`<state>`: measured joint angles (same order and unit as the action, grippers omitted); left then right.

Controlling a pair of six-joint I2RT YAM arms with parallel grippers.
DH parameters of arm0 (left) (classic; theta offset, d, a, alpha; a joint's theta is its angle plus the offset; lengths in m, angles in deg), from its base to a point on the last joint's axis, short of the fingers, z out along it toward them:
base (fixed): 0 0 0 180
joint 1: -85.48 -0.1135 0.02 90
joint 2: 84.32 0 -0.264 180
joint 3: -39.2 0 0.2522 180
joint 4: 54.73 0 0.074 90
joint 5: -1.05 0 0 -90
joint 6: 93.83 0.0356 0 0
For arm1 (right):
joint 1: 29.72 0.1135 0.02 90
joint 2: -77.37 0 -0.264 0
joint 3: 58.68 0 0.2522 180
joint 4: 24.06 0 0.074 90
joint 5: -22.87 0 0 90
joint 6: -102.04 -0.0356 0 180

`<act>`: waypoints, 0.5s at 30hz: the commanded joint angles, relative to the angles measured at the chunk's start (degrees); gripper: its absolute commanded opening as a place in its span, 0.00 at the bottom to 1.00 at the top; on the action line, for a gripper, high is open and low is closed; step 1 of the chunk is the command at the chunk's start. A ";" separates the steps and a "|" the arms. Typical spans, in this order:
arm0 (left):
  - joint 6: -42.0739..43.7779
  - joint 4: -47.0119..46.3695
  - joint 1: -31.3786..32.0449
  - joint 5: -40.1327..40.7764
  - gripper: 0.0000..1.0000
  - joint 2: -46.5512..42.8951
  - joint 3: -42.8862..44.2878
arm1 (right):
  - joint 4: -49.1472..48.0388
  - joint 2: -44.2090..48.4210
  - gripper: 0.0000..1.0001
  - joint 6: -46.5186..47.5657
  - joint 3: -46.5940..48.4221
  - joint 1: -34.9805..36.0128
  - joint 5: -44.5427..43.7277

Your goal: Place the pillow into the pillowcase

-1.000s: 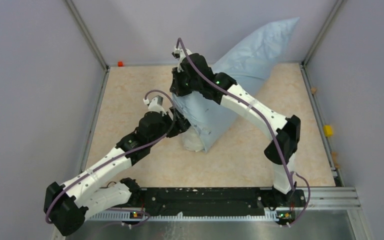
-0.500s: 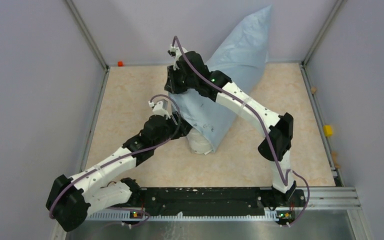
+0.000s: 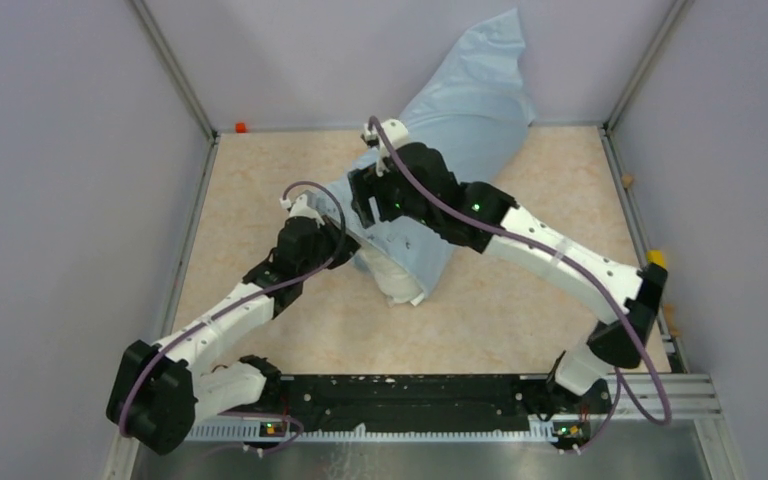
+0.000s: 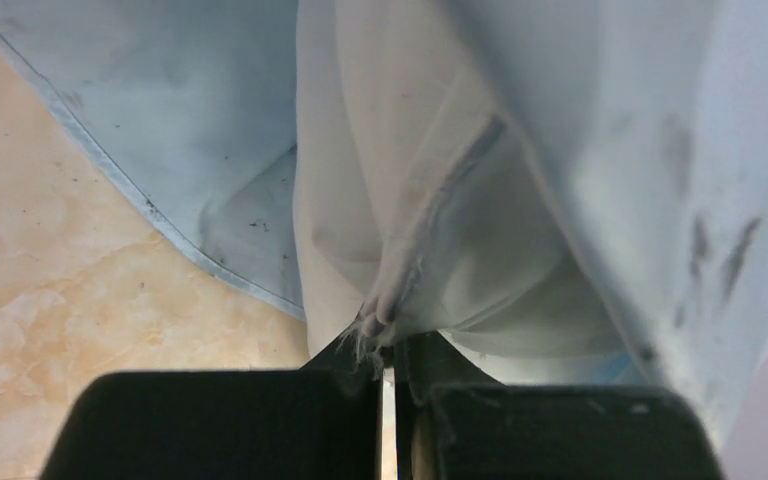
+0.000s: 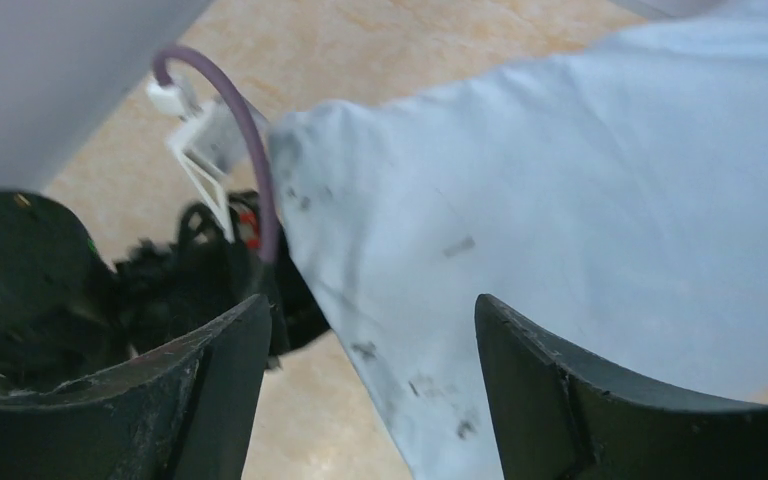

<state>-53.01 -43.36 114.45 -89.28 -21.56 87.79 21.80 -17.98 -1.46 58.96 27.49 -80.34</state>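
The light-blue pillowcase (image 3: 465,115) leans against the back wall, and its lower end drapes down to the table. The off-white pillow (image 3: 393,281) pokes out of its open bottom. In the left wrist view my left gripper (image 4: 388,345) is shut on a frayed seam corner of the pillow (image 4: 400,200), with the pillowcase (image 4: 180,110) hanging around it. From above, the left gripper (image 3: 343,245) sits at the sack's lower left edge. My right gripper (image 5: 370,335) is open and holds nothing. It hovers over the pillowcase (image 5: 580,170) near that edge. In the top view the right gripper (image 3: 362,198) is just above the left one.
Grey walls close the table on three sides, with metal rails along the left (image 3: 188,230) and right (image 3: 628,210). A small orange block (image 3: 241,127) sits at the back left corner. A yellow piece (image 3: 656,262) sits on the right rail.
My right gripper let go of the pillowcase edge, opened and moved sideways. The left gripper closed on the pillow's corner. The pillowcase still leans against the wall.
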 commanded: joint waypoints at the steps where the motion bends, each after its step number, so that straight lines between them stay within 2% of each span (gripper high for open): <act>1: -0.14 -1.24 -2.61 -3.29 0.00 0.99 -1.16 | -3.20 9.12 0.74 1.13 -12.85 1.83 -12.00; 4: -0.29 -1.80 -4.43 -5.05 0.00 2.28 -1.00 | -5.19 12.38 0.74 0.31 -21.14 3.53 -14.51; 7: -0.30 -1.44 -5.51 -5.86 0.00 3.84 -0.24 | -7.14 13.59 0.75 0.98 -27.36 7.25 -21.32; 15: -0.21 -1.34 -7.47 -7.86 0.00 6.41 0.99 | -11.40 10.68 0.78 1.88 -33.23 14.94 -34.58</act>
<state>-53.78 -44.47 107.48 -95.60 -16.27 87.55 15.86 -5.90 -0.50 26.02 39.64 -105.26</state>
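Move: The near corner of the pillowcase mouth lies about 11 cm to the right of my open right hand, 3 cm back and 29 cm down. The bare pillow end peeks out roughly 4 cm right, 1 cm back and 28 cm below that hand; my left gripper sits about 4 cm left of it, 1 cm ahead and 18 cm lower. From my left hand, pinching the pillow's seam, the middle of the case mouth is some 5 cm ahead, 4 cm right and 3 cm down. My right hand sweeps right first, then drops about 12 cm towards the near corner of the pillowcase mouth, ending some 7 cm farther right and 6 cm back, rolling about 20 degrees so its left side sinks, with its fingers still open. Meanwhile my shut left hand keeps its pinch on the pillow seam and eases down, left and a little forward, some 3 cm down. ##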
